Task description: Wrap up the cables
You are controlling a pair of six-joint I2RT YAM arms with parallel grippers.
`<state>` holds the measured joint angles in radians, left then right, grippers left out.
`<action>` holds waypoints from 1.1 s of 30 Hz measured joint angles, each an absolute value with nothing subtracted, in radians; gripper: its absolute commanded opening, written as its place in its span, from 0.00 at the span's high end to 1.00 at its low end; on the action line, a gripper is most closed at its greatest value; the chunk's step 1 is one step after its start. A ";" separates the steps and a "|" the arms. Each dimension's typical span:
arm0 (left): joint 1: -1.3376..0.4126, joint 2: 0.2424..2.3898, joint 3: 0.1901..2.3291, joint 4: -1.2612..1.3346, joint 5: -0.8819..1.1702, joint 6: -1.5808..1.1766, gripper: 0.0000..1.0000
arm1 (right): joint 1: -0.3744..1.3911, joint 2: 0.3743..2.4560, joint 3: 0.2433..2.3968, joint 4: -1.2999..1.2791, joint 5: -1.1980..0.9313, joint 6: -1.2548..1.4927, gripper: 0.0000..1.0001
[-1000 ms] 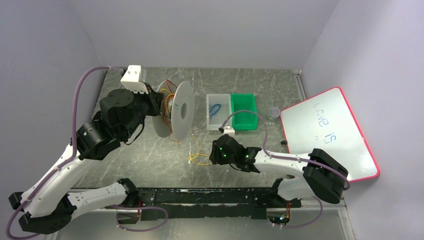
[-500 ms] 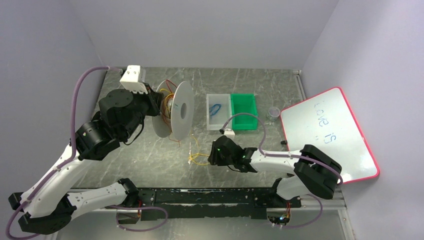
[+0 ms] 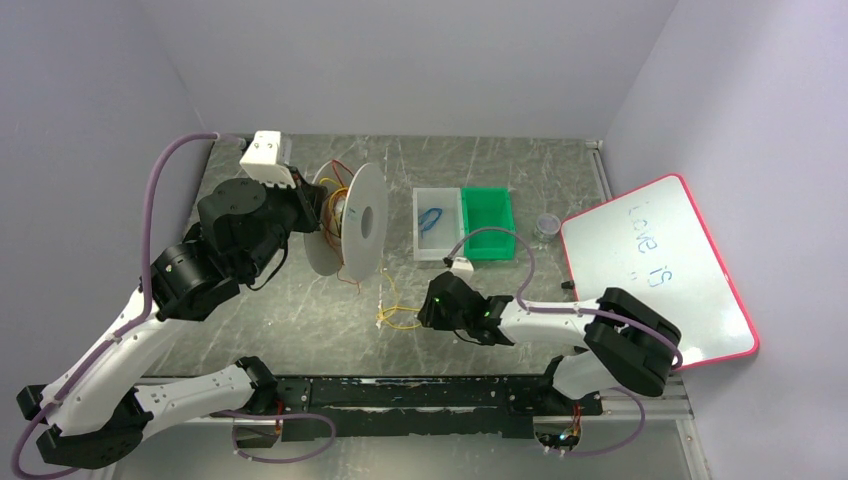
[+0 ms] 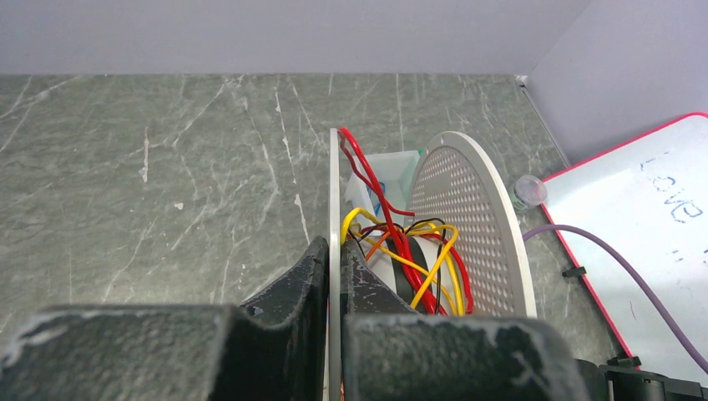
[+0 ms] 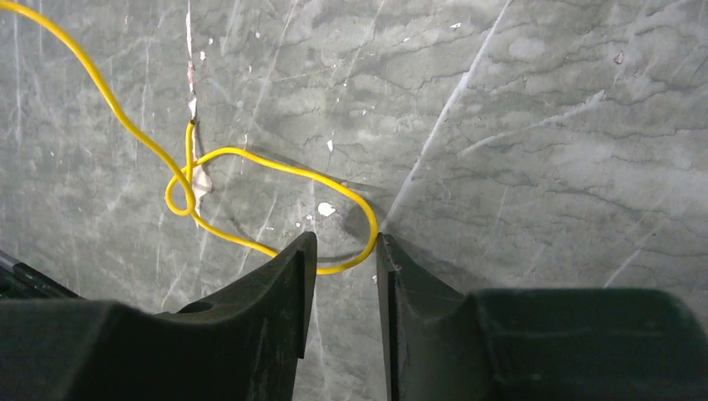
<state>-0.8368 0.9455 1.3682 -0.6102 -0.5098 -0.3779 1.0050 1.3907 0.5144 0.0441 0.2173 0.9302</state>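
Observation:
A grey spool point(image 3: 362, 220) is held up well above the table at the left, with yellow, orange and red cables point(image 4: 407, 244) wound loosely round its core. My left gripper point(image 4: 334, 252) is shut on the spool's thin solid flange point(image 4: 335, 167); the perforated flange point(image 4: 472, 213) stands to its right. One yellow cable point(image 5: 250, 159) trails onto the table and loops into a loose knot point(image 3: 398, 318). My right gripper point(image 5: 345, 244) is low over the table, open, and the loop's outer bend passes between its fingertips. In the top view the right gripper point(image 3: 422, 311) sits right beside that loop.
A clear tray point(image 3: 420, 235) holding a small blue coil and a green bin point(image 3: 487, 228) stand behind the right arm. A small clear cup point(image 3: 547, 224) and a red-framed whiteboard point(image 3: 660, 270) lie at the right. The walls close in on three sides.
The right arm has crept slightly left towards the yellow loop and its jaws have narrowed a little. The left arm and spool have not moved.

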 measured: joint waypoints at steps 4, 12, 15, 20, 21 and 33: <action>-0.837 0.945 1.368 -0.611 -0.509 -0.379 0.93 | 1.002 1.406 0.512 0.069 0.230 0.962 0.69; -0.837 0.945 1.368 -0.620 -0.509 -0.386 0.93 | 0.996 1.444 0.511 0.120 0.244 1.007 0.93; -0.837 0.944 1.372 -0.625 -0.509 -0.388 0.93 | 0.994 1.448 0.508 0.128 0.251 1.013 1.00; -0.837 0.938 1.383 -0.627 -0.510 -0.393 0.93 | 0.992 1.432 0.496 0.129 0.255 1.005 1.00; -0.837 0.937 1.383 -0.628 -0.510 -0.394 0.93 | 0.992 1.422 0.492 0.125 0.255 0.998 1.00; -0.837 1.037 1.389 -0.625 -0.584 -0.399 0.93 | 1.045 1.160 0.403 0.125 0.151 0.890 1.00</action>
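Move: The right-hand bend of the loose yellow cable loop lies almost between the right hand's open fingers, about 1 cm ahead and 1 cm below, hardly to either side. The cable's crossing by its free end is some 8 cm to the left, level with the hand; the held spool is roughly 11 cm ahead, 11 cm left and 32 cm up, and the white bin about 19 cm ahead, 3 cm right. From the left hand, the bend is about 6 cm back, 14 cm right and 37 cm below. The right hand edges forward about 1 cm over the yellow loop, its fingers closing from part open to shut to pinch the bend near the table, then lifts it nearly 5 cm and draws back over 3 cm, rolling its left side up slightly and turning some 10 degrees counter-clockwise. The left hand keeps its pinch on the spool's left flange, nearly still until late, then carries the spool about 2 cm forward and as much down. ##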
